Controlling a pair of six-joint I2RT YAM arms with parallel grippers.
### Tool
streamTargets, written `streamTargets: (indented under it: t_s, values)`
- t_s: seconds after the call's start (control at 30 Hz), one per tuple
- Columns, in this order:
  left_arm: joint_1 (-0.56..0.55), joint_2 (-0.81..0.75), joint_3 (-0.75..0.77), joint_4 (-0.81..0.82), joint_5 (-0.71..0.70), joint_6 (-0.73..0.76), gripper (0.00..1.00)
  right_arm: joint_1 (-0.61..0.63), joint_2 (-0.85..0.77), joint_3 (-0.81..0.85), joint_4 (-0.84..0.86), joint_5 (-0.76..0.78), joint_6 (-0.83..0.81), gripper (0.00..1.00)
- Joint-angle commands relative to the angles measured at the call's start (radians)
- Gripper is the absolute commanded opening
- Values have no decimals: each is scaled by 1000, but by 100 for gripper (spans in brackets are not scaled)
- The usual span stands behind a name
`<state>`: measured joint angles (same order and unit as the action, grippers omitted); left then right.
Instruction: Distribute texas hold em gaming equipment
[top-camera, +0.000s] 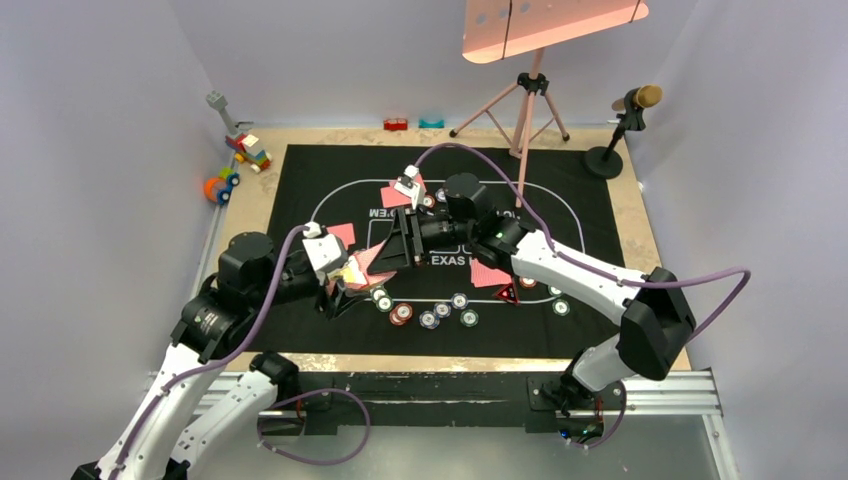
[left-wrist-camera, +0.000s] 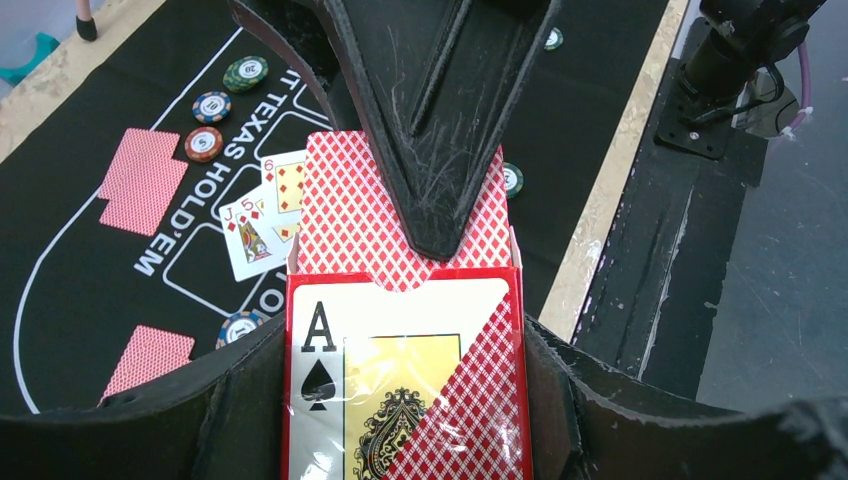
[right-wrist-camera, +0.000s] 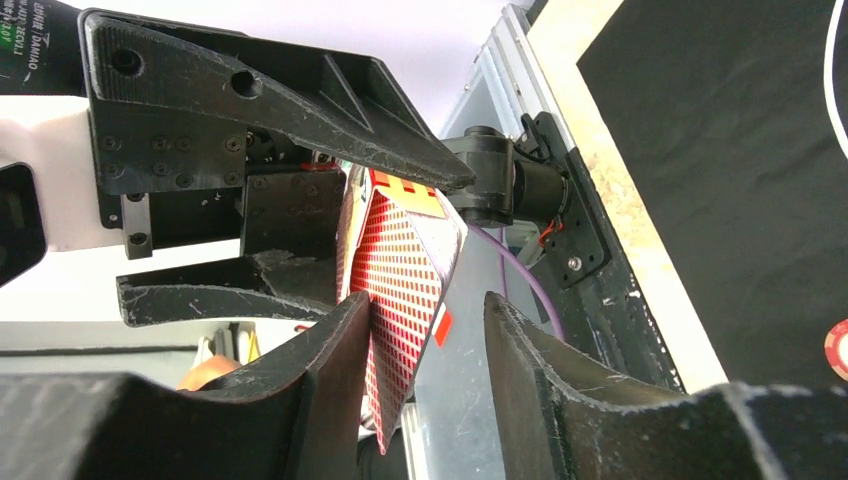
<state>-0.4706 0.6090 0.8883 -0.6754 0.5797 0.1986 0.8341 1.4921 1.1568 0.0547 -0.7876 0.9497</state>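
Note:
My left gripper (top-camera: 343, 287) (left-wrist-camera: 405, 400) is shut on a red card box (left-wrist-camera: 400, 380) that shows an ace of spades. A red-backed playing card (left-wrist-camera: 350, 215) (right-wrist-camera: 400, 270) sticks out of the box's open top. My right gripper (top-camera: 385, 255) (right-wrist-camera: 428, 340) is open around that card: the card lies against one finger, with a gap to the other. One of its fingers (left-wrist-camera: 440, 130) covers the card's middle. Face-down cards (top-camera: 490, 272) (left-wrist-camera: 140, 180), face-up cards (left-wrist-camera: 262, 215), several poker chips (top-camera: 430, 315) (left-wrist-camera: 205, 143) and a red triangular marker (top-camera: 505, 293) lie on the mat.
The black printed mat (top-camera: 300, 190) covers most of the table. Toy blocks (top-camera: 245, 150) sit at the far left corner. A pink tripod (top-camera: 530, 100) and a microphone stand (top-camera: 620, 130) are at the back right. Two small pieces (top-camera: 397, 124) lie by the back wall.

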Motion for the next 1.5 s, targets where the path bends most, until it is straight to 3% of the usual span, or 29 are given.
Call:
streamTargets:
  t_s: [0.0, 0.3, 0.63, 1.13, 1.47]
  values:
    - [9, -3, 53, 71, 33, -12, 0, -37, -38, -22, 35, -36, -10, 45]
    - [9, 2, 54, 69, 29, -11, 0, -57, -64, -63, 28, -46, -15, 21]
    - [9, 6, 51, 72, 28, -8, 0, -111, -112, -89, -14, -50, -40, 10]
    - [10, -12, 32, 64, 28, -12, 0, -188, -172, -58, -75, -70, -55, 5]
    - [10, -39, 16, 43, 8, 6, 0, -322, -142, -106, 60, -134, 36, 0]
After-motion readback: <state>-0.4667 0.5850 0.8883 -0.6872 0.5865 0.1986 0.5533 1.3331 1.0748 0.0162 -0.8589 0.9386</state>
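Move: The top card of the deck, poking out of the box held by the left hand, is right at the right fingertips: about 2 cm left and 1 cm back. The red chips lie on the mat 4 cm ahead and 3 cm right of the right hand, the green chips 9 cm ahead and 3 cm left, the face-up cards about 22 cm ahead and 6 cm right, all some 25 cm lower. From the left hand the top card is about 3 cm ahead and 5 cm right. The top card, with one right finger over its back, gets pinched as the right fingers close from half open to shut while the hand draws away rightward. The right hand then carries on right and forward, about 8 cm and 6 cm in all, faster towards the end and rising slightly, yawing some 10 degrees clockwise. The left hand keeps the card box gripped and nearly still. ##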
